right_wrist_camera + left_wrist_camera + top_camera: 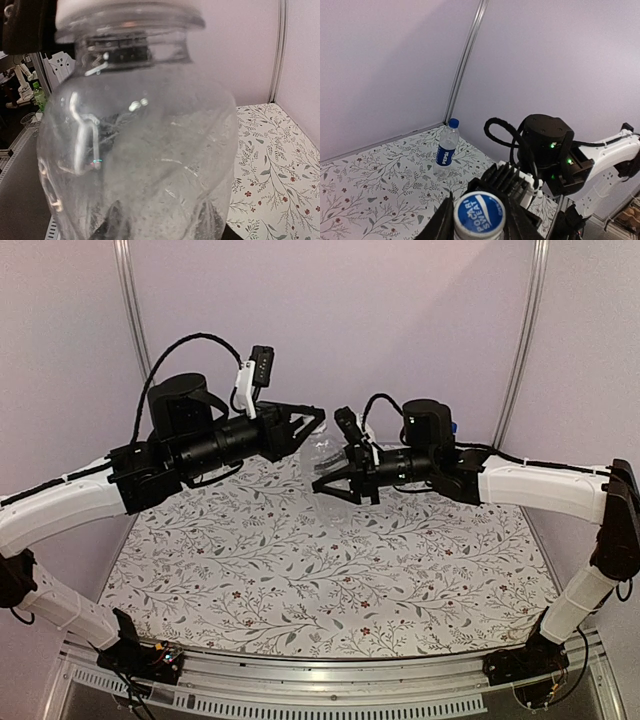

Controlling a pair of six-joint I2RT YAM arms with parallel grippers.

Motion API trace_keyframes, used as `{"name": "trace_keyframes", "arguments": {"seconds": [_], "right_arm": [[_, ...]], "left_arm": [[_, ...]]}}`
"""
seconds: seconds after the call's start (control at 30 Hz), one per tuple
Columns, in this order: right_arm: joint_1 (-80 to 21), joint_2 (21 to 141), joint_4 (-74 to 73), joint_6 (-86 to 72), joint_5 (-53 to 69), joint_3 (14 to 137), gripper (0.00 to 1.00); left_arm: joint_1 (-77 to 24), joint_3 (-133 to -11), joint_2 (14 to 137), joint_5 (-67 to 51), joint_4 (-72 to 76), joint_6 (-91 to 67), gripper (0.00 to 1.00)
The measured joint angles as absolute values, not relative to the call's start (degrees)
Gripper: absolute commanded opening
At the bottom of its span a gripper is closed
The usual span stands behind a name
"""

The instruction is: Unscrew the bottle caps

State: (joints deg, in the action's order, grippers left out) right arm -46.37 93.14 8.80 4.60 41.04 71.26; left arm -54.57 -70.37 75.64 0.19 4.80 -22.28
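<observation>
The plain clear bottle [318, 454] hangs in the air over the back of the table, between both arms. My left gripper [312, 430] is shut on its bottle cap [480, 214], whose blue printed top and white side sit between the dark fingers [436, 225]. My right gripper [326, 484] is shut on the bottle's body [140, 150], and its fingers [112, 222] show dimly through the plastic. The slimmer bottle [446, 150] with the dark blue label stands upright near the back corner, its blue cap [453, 122] on. It barely shows in the top view.
A floral cloth [330, 590] covers the table. Pale walls and a metal corner post [465, 60] close the back. The right arm's black wrist [547, 145] stands close in front of the left camera. The table's back part lies below the held bottle.
</observation>
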Motion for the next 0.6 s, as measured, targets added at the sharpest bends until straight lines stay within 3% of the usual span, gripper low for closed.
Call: {"name": "trace_keyframes", "arguments": {"seconds": [0.4,0.6], "right_arm": [[-46.2,93.1,9.2,5.5,50.2,71.0,0.43],[-46.2,93.1,9.2,6.0,54.9,70.3,0.43]], "left_arm": [[-54.6,-70.3,75.0,-6.3,6.4,-20.2,0.85],[-53.4,-69.9,72.4,-14.3,6.6,-17.0,0.89]]}}
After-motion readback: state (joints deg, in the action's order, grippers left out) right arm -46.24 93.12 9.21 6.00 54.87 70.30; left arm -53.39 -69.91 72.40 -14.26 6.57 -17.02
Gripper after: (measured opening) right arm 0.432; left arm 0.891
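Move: The bottle's cap is already between the left hand's finger pads, practically at its hand point. The clear bottle body hangs beneath, its middle about 13 cm below the left hand, 3 cm to its right and level fore and aft. The right hand already grips that body between its fingers, with the cap roughly 12 cm above it, about 3 cm to its left and neither ahead nor back. The left fingers let go of the cap, spreading from a narrow pinch to nearly wide open, while that hand backs off some 4 cm towards its base, rises nearly 3 cm and swings clockwise about 15 degrees. The right hand keeps its grip on the bottle, drawing it back about 4 cm and turning it counter-clockwise by some 15 degrees. ##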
